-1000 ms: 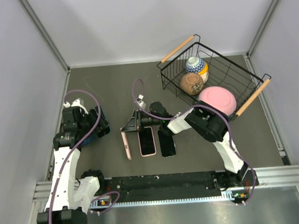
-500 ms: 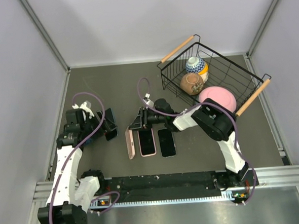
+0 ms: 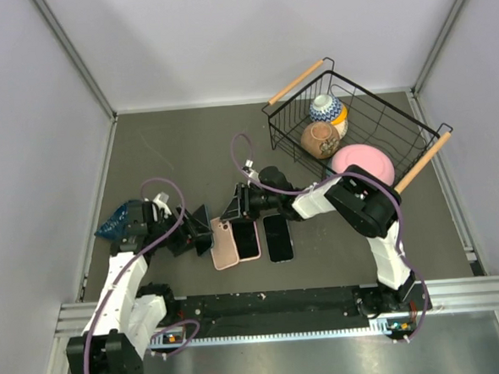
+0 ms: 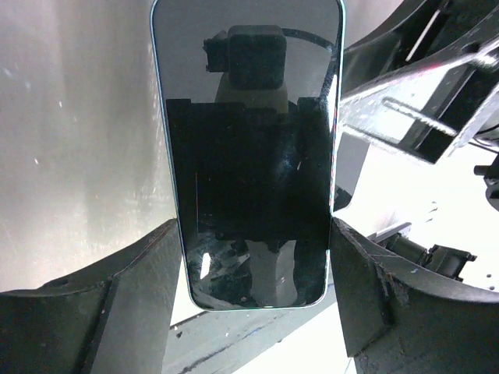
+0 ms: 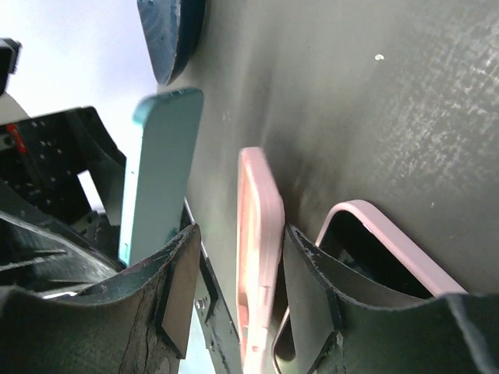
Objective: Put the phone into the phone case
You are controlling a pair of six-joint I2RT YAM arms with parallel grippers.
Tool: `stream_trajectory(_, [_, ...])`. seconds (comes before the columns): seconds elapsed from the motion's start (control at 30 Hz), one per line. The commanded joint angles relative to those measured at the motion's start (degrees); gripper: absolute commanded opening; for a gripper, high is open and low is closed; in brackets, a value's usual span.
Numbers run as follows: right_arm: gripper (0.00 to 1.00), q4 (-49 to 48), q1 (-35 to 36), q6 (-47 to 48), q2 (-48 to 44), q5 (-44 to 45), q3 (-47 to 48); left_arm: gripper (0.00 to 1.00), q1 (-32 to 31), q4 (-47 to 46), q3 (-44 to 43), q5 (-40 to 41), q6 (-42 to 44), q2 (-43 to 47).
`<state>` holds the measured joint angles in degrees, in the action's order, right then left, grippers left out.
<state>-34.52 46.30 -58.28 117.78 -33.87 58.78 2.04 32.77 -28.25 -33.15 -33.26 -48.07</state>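
My left gripper (image 3: pixel 196 229) (image 4: pixel 253 261) is shut on a phone (image 4: pixel 249 156) with a black screen and a teal back (image 5: pixel 160 167), holding it by its long edges just left of the cases. An empty pink phone case (image 3: pixel 223 244) (image 5: pixel 261 234) leans on the table beside it. My right gripper (image 3: pixel 234 212) (image 5: pixel 238 249) is open, its fingers on either side of this case, with a gap at the left finger. A second pink case with a phone in it (image 3: pixel 246 238) (image 5: pixel 374 249) lies flat to the right.
A black phone (image 3: pixel 278 238) lies flat right of the pink cases. A wire basket (image 3: pixel 345 79) at the back right holds a pink bowl (image 3: pixel 362 165), a brown pot (image 3: pixel 319 139) and a patterned cup (image 3: pixel 325 109). A blue dish-like thing (image 3: pixel 116 220) lies at the left.
My left gripper has come in from the left with the phone, up to the cases. The empty pink case has tipped from standing on edge to leaning flatter, and shifted right.
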Motion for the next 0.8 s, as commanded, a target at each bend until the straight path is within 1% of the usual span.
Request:
stream_trajectory(0.0, [0.46, -1.4, -0.2, -0.1, -3.2, 0.6, -0.3, 0.0, -1.9, -7.3, 2.7, 0.4, -6.5, 5.0])
stream_trajectory(0.07, [0.46, -2.7, -0.2, -0.8, -2.8, 0.4, -0.6, 0.0, -4.9, -8.2, 4.2, 1.7, -8.2, 6.9])
stream_trajectory(0.13, [0.46, -3.5, -0.1, -1.7, -2.6, 0.2, -1.0, 0.0, -6.3, -8.4, 5.0, 3.6, -8.8, 7.2])
stream_trajectory(0.2, [0.46, -3.9, 0.0, -1.9, -2.5, 0.3, -1.2, 0.0, -8.3, -8.9, 5.8, 4.2, -10.0, 6.5])
stream_trajectory(0.4, [0.46, -5.9, 0.3, -3.3, -2.0, 0.3, -2.2, 0.0, -15.0, -11.3, 7.9, 10.4, -12.6, 5.6])
stream_trajectory(0.53, [0.46, -6.9, 0.6, -4.2, -1.1, -0.1, -2.3, 0.01, -18.6, -13.3, 8.6, 12.6, -13.9, 2.0])
stream_trajectory(0.67, [0.46, -7.8, 0.8, -5.1, -0.4, -0.1, -2.4, 0.06, -20.8, -16.0, 9.4, 14.1, -14.5, -0.3])
stream_trajectory(0.77, [0.46, -7.9, 1.0, -5.1, -0.3, -0.2, -2.6, 0.25, -21.9, -16.1, 9.2, 15.4, -14.2, -1.2])
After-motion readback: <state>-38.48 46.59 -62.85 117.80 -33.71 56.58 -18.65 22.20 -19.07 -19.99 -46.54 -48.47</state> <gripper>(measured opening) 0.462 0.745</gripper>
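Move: The phone is already pinched in the left gripper. The empty pink case it is going to has its middle about 6 cm to the right of that hand, level with it fore and aft, and some 7 cm below. The pink-framed phone lies about 7 cm right of the case, and the black phone about 16 cm right of it. From the right hand, the case's middle is roughly 7 cm back, 2 cm left and 4 cm below. Bring the left gripper right, back and down, about 7 cm in all, with the sinking mostly in the second half, so the phone comes off the case's left side and down over its open face. Keep the pinch on the phone's long edges and the wrist nearly steady. Hold the right gripper half open by the case's far end. ##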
